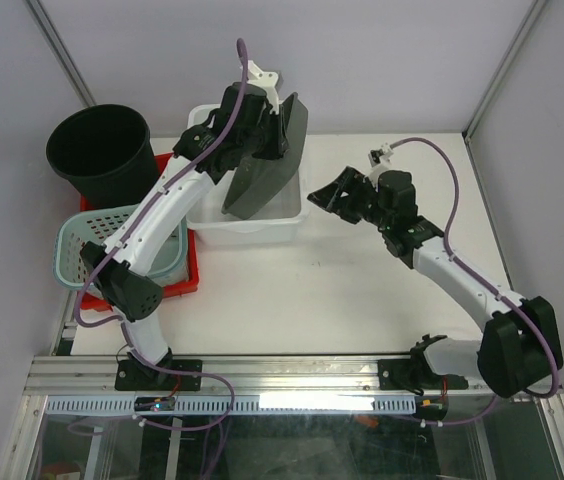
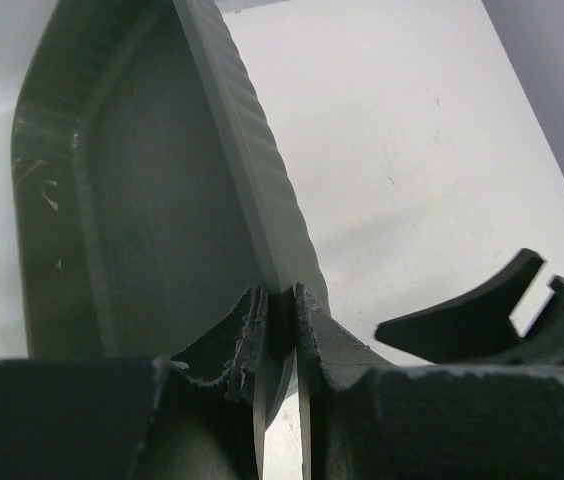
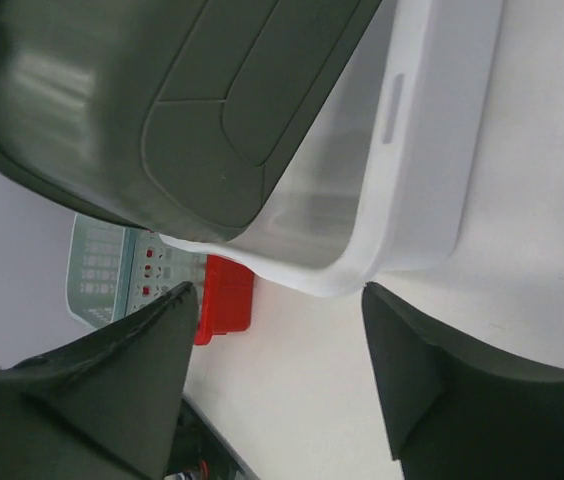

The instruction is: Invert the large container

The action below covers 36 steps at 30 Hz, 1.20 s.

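Note:
The large container [image 1: 262, 170] is a dark grey tub standing almost on edge, its lower side resting inside a white tub [image 1: 252, 228]. My left gripper [image 1: 282, 108] is shut on its upper rim. In the left wrist view the fingers [image 2: 279, 295] pinch the ribbed rim, with the container's hollow inside [image 2: 132, 200] to the left. My right gripper [image 1: 324, 190] hangs open just right of the white tub. The right wrist view has the gripper [image 3: 277, 290] a little short of the white tub's corner [image 3: 432, 150], touching nothing, and the grey container's underside [image 3: 162, 100] above it.
A black bucket [image 1: 100, 150] stands at the far left. In front of it a teal perforated basket [image 1: 97, 240] sits in a red basket [image 1: 187, 275]. White tabletop [image 1: 362, 290] stretches to the right and front of the white tub.

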Available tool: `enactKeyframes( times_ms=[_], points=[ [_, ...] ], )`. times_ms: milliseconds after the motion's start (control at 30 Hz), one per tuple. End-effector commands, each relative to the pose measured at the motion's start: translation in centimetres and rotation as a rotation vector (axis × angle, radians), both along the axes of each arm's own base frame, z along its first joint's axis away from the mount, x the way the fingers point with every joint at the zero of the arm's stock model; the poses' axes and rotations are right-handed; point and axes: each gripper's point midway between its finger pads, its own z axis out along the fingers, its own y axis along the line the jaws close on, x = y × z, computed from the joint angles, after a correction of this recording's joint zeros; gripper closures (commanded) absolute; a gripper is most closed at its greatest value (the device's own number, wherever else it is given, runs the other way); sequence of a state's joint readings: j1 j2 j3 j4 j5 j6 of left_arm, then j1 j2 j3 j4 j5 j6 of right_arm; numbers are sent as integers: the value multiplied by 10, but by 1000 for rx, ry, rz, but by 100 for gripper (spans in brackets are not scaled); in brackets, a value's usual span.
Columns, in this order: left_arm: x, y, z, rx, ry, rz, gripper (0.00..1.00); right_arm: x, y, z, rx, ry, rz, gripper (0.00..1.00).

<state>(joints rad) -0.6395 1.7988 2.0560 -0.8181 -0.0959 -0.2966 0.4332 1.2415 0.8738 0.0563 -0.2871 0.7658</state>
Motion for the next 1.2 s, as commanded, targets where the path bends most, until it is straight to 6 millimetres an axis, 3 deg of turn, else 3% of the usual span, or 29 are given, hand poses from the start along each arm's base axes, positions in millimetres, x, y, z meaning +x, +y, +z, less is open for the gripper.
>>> enactKeyframes(
  times_ms=[0,100,167,433,567,700,800,967,1067,1100,1133,1167],
  points=[
    [-12,5,96,-155,-217,-40,100,15,22,49,118,-115,38,41],
    [-17,3,104,-181,-226,-61,100,19,29,51,141,-120,49,64],
    [-21,0,109,-200,-231,-82,100,23,33,53,157,-123,52,70],
    [-32,-9,127,-295,-235,-131,100,42,49,66,223,-138,57,76],
    [-43,-22,142,-366,-243,-212,100,48,52,86,264,-179,46,77],
    [-55,-29,164,-420,-278,-283,100,46,47,110,292,-239,33,78],
    [-70,-41,179,-470,-302,-374,100,32,40,125,305,-265,35,78],
    [-87,-69,181,-540,-267,-498,100,-10,19,143,320,-296,37,78],
    [-98,-89,175,-593,-216,-573,100,-36,5,136,297,-250,32,78],
    [-102,-97,169,-623,-179,-602,100,-16,-26,135,273,-262,-188,78],
    [-106,-106,164,-645,-155,-631,100,-2,-65,126,122,-343,-387,73],
    [-109,-115,159,-665,-136,-658,100,-7,-83,122,80,-348,-452,73]
  ],
)
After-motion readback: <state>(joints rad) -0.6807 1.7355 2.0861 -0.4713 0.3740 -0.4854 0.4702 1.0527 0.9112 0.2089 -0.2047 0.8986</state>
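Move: The left gripper still holds the rim of the large grey-green container, whose middle lies roughly 3 cm ahead, 3 cm left and 10 cm below. From the right gripper, that container lies about 10 cm ahead, 13 cm left and nearly level. The white tub lies 17 cm ahead, 19 cm left and 17 cm below the right gripper. The right gripper is some 7 cm back, 10 cm right and 9 cm below the left one. Raise the left gripper about 13 cm, keeping its rim pinch, then carry right and back over bare table, rolling its left side down some 30 degrees while turning clockwise. Push the right hand forward-left towards the container's outer side while closing to a quarter open, then climb, drawing back and right, until the fingertips are close against its underside. ##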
